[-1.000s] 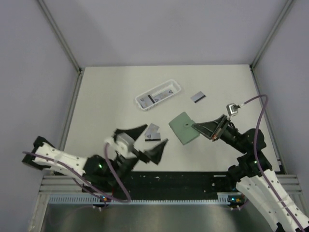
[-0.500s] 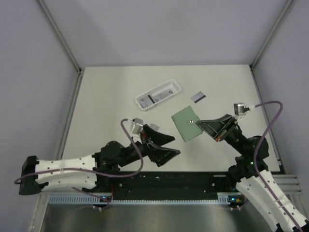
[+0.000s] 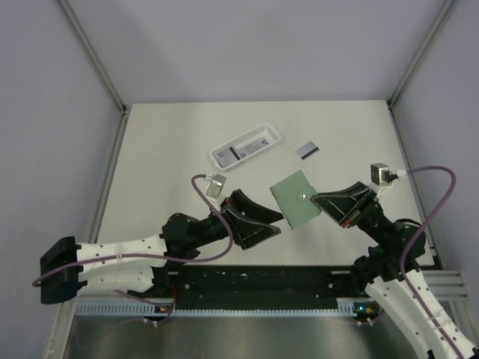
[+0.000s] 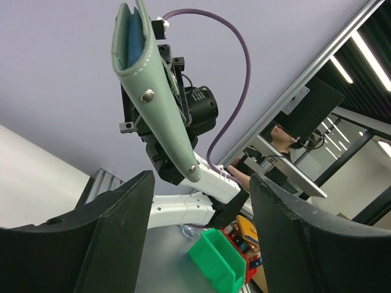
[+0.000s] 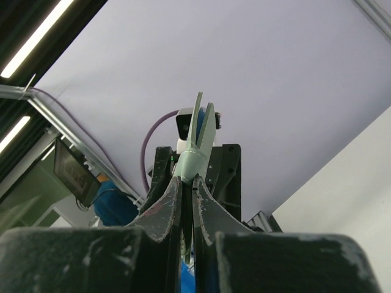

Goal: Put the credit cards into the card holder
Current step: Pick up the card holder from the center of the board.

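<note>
My right gripper is shut on one edge of the sage-green card holder and holds it off the table, tilted. In the right wrist view the card holder stands edge-on, pinched between the shut fingers of the gripper. My left gripper is open just left of the holder, with nothing between its fingers. From the left wrist the card holder hangs above and beyond the open gripper, showing a blue inside. One credit card lies on the table at the back right. More credit cards lie in the basket.
A white slotted basket sits at the back centre of the table. The left forearm stretches low across the near left side. Grey walls and metal frame posts close in the table on three sides.
My right gripper has raised and tilted the card holder. My left arm has swung right towards it, covering the card near the table's middle, and its jaws have narrowed a little.
</note>
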{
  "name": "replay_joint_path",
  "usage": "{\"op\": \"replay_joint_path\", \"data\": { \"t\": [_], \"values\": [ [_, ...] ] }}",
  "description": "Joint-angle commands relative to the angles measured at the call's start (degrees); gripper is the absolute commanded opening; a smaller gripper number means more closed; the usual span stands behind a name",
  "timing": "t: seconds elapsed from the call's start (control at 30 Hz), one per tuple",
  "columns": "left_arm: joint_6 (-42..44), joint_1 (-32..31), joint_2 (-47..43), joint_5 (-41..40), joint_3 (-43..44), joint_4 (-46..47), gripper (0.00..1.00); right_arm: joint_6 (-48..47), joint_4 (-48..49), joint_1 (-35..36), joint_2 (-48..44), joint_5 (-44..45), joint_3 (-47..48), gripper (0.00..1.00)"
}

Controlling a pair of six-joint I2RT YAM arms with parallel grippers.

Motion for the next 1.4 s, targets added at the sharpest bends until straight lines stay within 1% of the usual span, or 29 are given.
{"op": "replay_joint_path", "data": {
  "t": [0.0, 0.2, 0.43, 0.57, 0.63, 0.67, 0.73, 0.8, 0.87, 0.93, 1.03, 1.13, 1.17, 1.23, 1.3, 1.33, 1.37],
  "values": [
    [-2.00, 0.69, 2.30, 1.71, 2.91, 6.79, 0.68, -1.00, 1.28, 0.45, -1.41, -1.33, 0.27, 0.00],
    [-1.29, 1.14, 4.06, 0.22, 5.10, 6.08, 0.59, -2.76, -1.18, 0.45, -2.20, -2.65, 0.98, 0.00],
    [0.55, 1.31, 3.80, -1.98, 7.12, 2.75, 0.37, -4.34, -3.73, 0.54, -3.79, -3.09, 0.80, 0.00],
    [1.17, 1.49, 3.97, -2.95, 7.57, 0.99, 0.31, -5.48, -5.04, 0.45, -4.23, -3.88, 1.33, 0.00],
    [1.17, 1.57, 4.06, -3.48, 7.65, 0.64, 0.32, -6.63, -6.63, 0.54, -4.40, -4.32, 2.03, 0.00],
    [1.26, 1.57, 4.06, -3.65, 7.65, 0.46, 0.34, -7.15, -7.42, 0.45, -4.66, -4.58, 2.38, 0.00],
    [1.26, 1.66, 4.15, -4.09, 7.65, 0.02, 0.43, -7.94, -8.30, 0.54, -4.93, -4.93, 2.65, 0.00],
    [1.17, 1.66, 4.24, -4.53, 7.65, -0.24, 0.49, -8.47, -9.00, 0.54, -5.28, -4.93, 2.74, 0.00],
    [1.17, 1.75, 4.33, -4.71, 7.65, -0.24, 0.52, -8.83, -9.44, 0.54, -5.63, -5.11, 3.00, 0.00],
    [1.08, 1.84, 4.41, -4.89, 7.83, -0.33, 0.50, -8.83, -9.44, 0.45, -5.55, -5.29, 2.91, 0.00],
    [1.26, 1.93, 4.77, -4.80, 8.53, -1.64, 0.34, -9.09, -9.71, 0.45, -5.72, -5.20, 2.91, 0.00],
    [1.69, 1.93, 5.03, -4.71, 9.06, -3.05, 0.09, -10.31, -11.72, 0.45, -5.72, -5.46, 3.61, 0.00],
    [2.04, 2.01, 4.68, -4.80, 9.15, -4.36, 0.01, -12.76, -15.30, 0.54, -6.07, -5.20, 5.18, 0.03],
    [4.15, 2.01, 3.11, -6.11, 10.11, -10.66, 0.00, -21.00, -27.58, 0.45, -6.42, -2.75, 10.44, 0.25],
    [6.17, 2.01, 0.91, -10.40, 11.77, -20.85, 0.00, -30.32, -41.98, 0.45, -5.81, 1.89, 17.73, 0.44],
    [7.31, 2.01, -0.14, -13.64, 13.35, -27.95, 0.00, -34.45, -46.49, 0.45, -5.11, 4.18, 20.38, 0.50],
    [8.10, 2.01, -0.76, -15.68, 14.76, -33.76, 0.00, -37.28, -50.71, 0.54, -4.24, 6.29, 23.01, 0.54]
  ]
}}
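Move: The card holder, still pinched in the right fingers, has its middle about 5 cm ahead of the left hand, 4 cm to its right and 2 cm higher. From the right hand its middle lies 4 cm left, 1 cm ahead and 1 cm up. Some 33 cm below the left hand, the overlapping cards lie 15 cm ahead and 10 cm left, the white tray 41 cm ahead and 7 cm left. The left fingers close from wide open onto the card holder's near left side and pinch it, after the left hand has worked some 5 cm forward and 2 cm to the right towards it. The right hand keeps its hold while easing back about 1 cm and down 2 cm, then opens about halfway to let go, rolling some 15 degrees. ##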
